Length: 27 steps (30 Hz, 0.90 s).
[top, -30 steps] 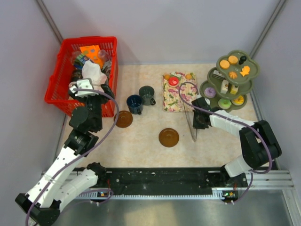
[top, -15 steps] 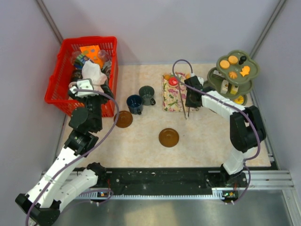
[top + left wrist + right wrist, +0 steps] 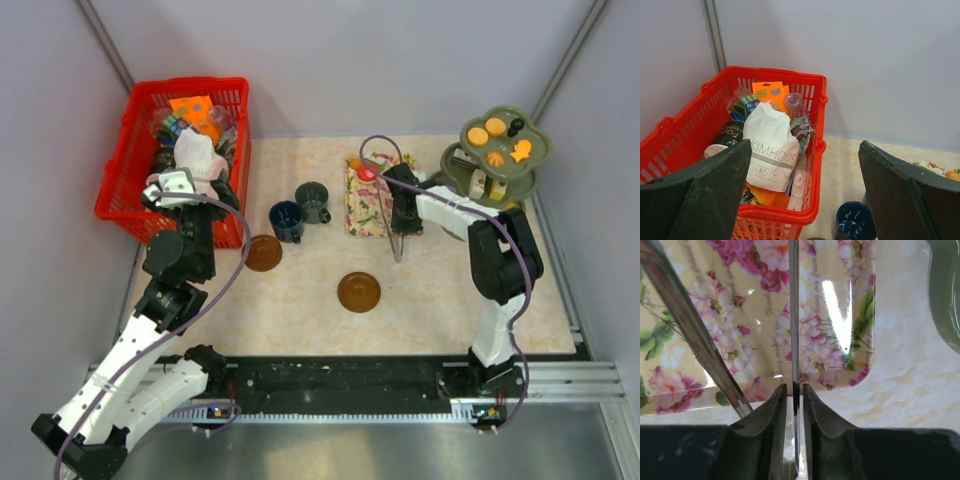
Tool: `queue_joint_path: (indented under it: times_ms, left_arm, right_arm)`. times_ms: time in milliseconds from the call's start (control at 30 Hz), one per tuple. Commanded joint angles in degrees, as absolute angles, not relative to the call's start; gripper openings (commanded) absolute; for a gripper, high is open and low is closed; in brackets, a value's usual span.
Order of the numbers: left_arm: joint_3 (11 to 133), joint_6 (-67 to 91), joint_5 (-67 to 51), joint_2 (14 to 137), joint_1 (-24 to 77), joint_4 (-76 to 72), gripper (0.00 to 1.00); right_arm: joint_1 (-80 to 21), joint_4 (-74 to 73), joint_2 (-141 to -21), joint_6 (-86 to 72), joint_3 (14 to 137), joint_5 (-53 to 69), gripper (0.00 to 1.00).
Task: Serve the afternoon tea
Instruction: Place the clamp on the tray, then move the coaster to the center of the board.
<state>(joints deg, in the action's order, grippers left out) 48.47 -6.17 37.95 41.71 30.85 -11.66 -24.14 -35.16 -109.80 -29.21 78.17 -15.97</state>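
The olive-green three-tier stand [image 3: 505, 165] at the far right carries several small pastries. A red doughnut [image 3: 368, 172] and an orange pastry [image 3: 354, 162] lie on the floral tray [image 3: 366, 210]. My right gripper [image 3: 403, 207] hangs over the tray's right edge, shut on one arm of the metal tongs [image 3: 398, 242]. In the right wrist view that arm [image 3: 793, 315] runs between the nearly closed jaws [image 3: 794, 386], and the other arm [image 3: 695, 335] passes outside them. My left gripper [image 3: 193, 190] stands wide open and holds nothing by the red basket [image 3: 125, 170]. The navy mug [image 3: 286, 221] and dark-green mug [image 3: 313, 201] stand mid-table.
Two brown saucers [image 3: 264, 252] [image 3: 358, 292] lie in front of the mugs. The left wrist view shows the basket's rim [image 3: 822, 100], a white tissue pack [image 3: 771, 145] inside it, and the navy mug [image 3: 855, 222] low right. The stand's edge [image 3: 945, 290] shows at the right wrist view's right.
My right arm has swung up and left from the stand's front to the tray's right edge, bringing the tongs along. The left arm has barely moved.
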Motion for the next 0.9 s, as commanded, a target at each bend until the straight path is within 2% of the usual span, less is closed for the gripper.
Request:
queue_joint_path:
  times_ms: [0, 167, 300, 467, 633, 867]
  left_arm:
    - [47.81, -6.94, 37.09, 40.78, 31.11, -14.76, 0.93]
    - [47.81, -6.86, 37.09, 40.78, 31.03, -14.68, 0.93]
    - [47.81, -6.68, 36.91, 40.52, 31.03, -14.59, 0.93]
    - [47.55, -6.59, 37.44, 40.43, 31.11, -15.11, 0.93]
    - [46.67, -6.24, 37.53, 39.47, 31.11, -16.08, 0.93]
    - [46.06, -6.42, 38.06, 39.03, 31.03, -17.05, 0.92]
  right_arm:
    - [-23.73, -35.42, -106.18, -29.18, 80.59, -16.88, 0.23]
    - [-24.6, -37.61, -100.38, -27.34, 80.77, -17.66, 0.41]
    - [-29.78, -38.93, -94.67, -25.58, 78.85, -18.45, 0.54]
    - [-39.0, -39.55, -90.27, -28.29, 74.28, -17.93, 0.6]
    - [-48.77, -39.82, -92.19, -31.72, 73.12, -17.49, 0.66]
    - [-56.33, -39.29, -101.41, -34.71, 77.42, -15.74, 0.65]
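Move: The right hand, low over the tray's near edge with its fingers only just parted on one leg of the clamp, goes next towards the brown coaster, about 12 cm back, 10 cm to its left and 3 cm lower. The tray's middle is 10 cm ahead and 4 cm left, also 3 cm lower; the navy mug is some 26 cm left and 2 cm ahead, at hand height. From the left hand, the coaster lies roughly 30 cm right, 2 cm back and 38 cm below. The right hand lets go of the clamp's leg, its fingers spreading to about two-thirds open, and lifts off, climbing about 10 cm. It then swings left and back towards the coaster, about 15 cm left and 14 cm back in all, sinking some 5 cm from the top of the arc while it turns about 25 degrees counter-clockwise. ##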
